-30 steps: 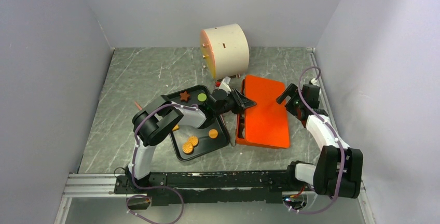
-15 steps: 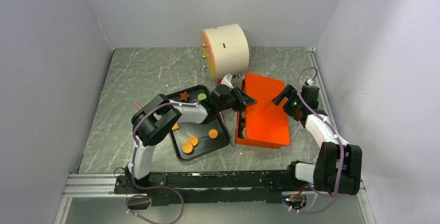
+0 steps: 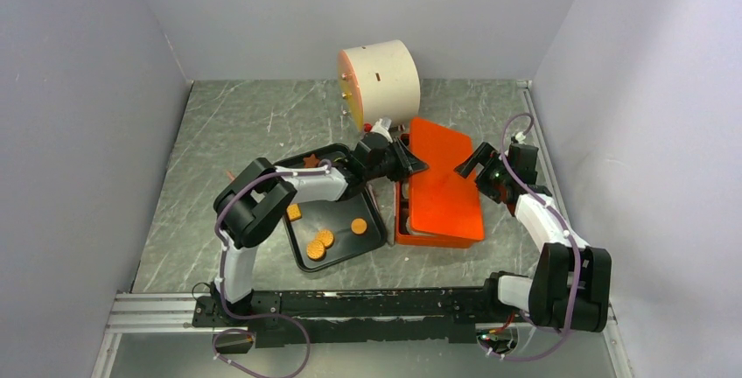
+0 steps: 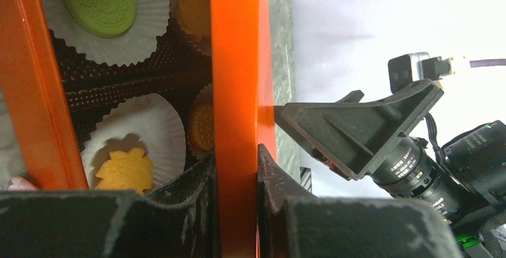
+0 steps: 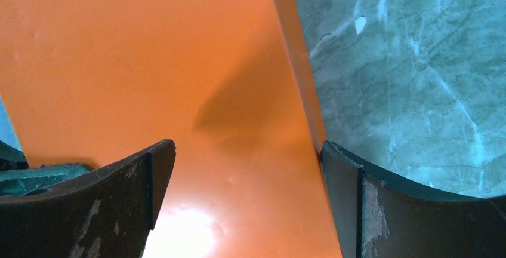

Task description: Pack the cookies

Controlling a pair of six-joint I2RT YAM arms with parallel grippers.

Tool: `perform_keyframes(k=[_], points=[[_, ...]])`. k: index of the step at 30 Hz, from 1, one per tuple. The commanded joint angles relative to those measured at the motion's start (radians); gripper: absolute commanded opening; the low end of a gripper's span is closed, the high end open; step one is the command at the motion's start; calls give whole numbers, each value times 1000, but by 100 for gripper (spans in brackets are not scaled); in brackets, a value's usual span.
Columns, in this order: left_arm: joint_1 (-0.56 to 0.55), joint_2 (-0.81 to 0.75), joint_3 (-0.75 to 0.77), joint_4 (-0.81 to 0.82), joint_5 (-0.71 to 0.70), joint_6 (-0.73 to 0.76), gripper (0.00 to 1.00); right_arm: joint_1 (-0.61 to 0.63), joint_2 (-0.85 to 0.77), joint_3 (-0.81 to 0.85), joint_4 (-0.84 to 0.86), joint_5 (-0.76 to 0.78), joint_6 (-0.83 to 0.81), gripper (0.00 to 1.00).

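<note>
In the top view my left gripper is shut on the left edge of the orange box lid, which is tilted up. In the left wrist view the lid edge sits between my shut jaws. Beneath it the box holds white liners with a green cookie, orange rounds and a yellow flower-shaped piece. My right gripper is open just above the lid's right side. Loose orange cookies and a brown star lie on the black tray.
A white cylinder lies on its side at the back, just behind the box. The tray sits left of the box under my left arm. Grey walls close in the marbled table on three sides.
My left gripper has moved only slightly back with the lid edge, and the lid is tilted about as before. My right gripper has shifted slightly left over the lid.
</note>
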Motion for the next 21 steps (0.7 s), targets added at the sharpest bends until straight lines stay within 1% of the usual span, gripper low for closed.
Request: perform_keyframes(k=[1, 9, 15, 19, 21], points=[[26, -57, 41, -160, -78, 98, 16, 11, -33, 35, -6, -35, -6, 97], [25, -101, 79, -347, -144, 177, 34, 36, 1, 43, -11, -29, -32, 96], [27, -126, 78, -423, -150, 193, 43, 62, 23, 46, -4, -15, -43, 95], [30, -153, 84, -460, -211, 208, 49, 73, 22, 59, -11, -6, -56, 95], [30, -167, 82, -486, -229, 217, 54, 76, 22, 59, -11, -8, -61, 95]])
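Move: The left hand is already pinching the raised left rim of the orange lid. The box to be covered is centred roughly 5 cm to that hand's right, 4 cm back and 7 cm below it; the black baking tray lies some 20 cm left and 9 cm back, and the white drum about 8 cm left and 15 cm farther out. From the wide-open right hand at the lid's right edge, the box's middle is about 11 cm left, 3 cm back and 4 cm below. The left fingers let go of the lid's left rim, opening to about twice their gap. That hand lifts a touch, then goes about 5 cm left and 3 cm down over the box's left edge, its left side rolling up some 20 degrees. The right hand, fingers still wide and one against the lid's outer right side, nudges left about 2.5 cm, turning slightly counter-clockwise. ##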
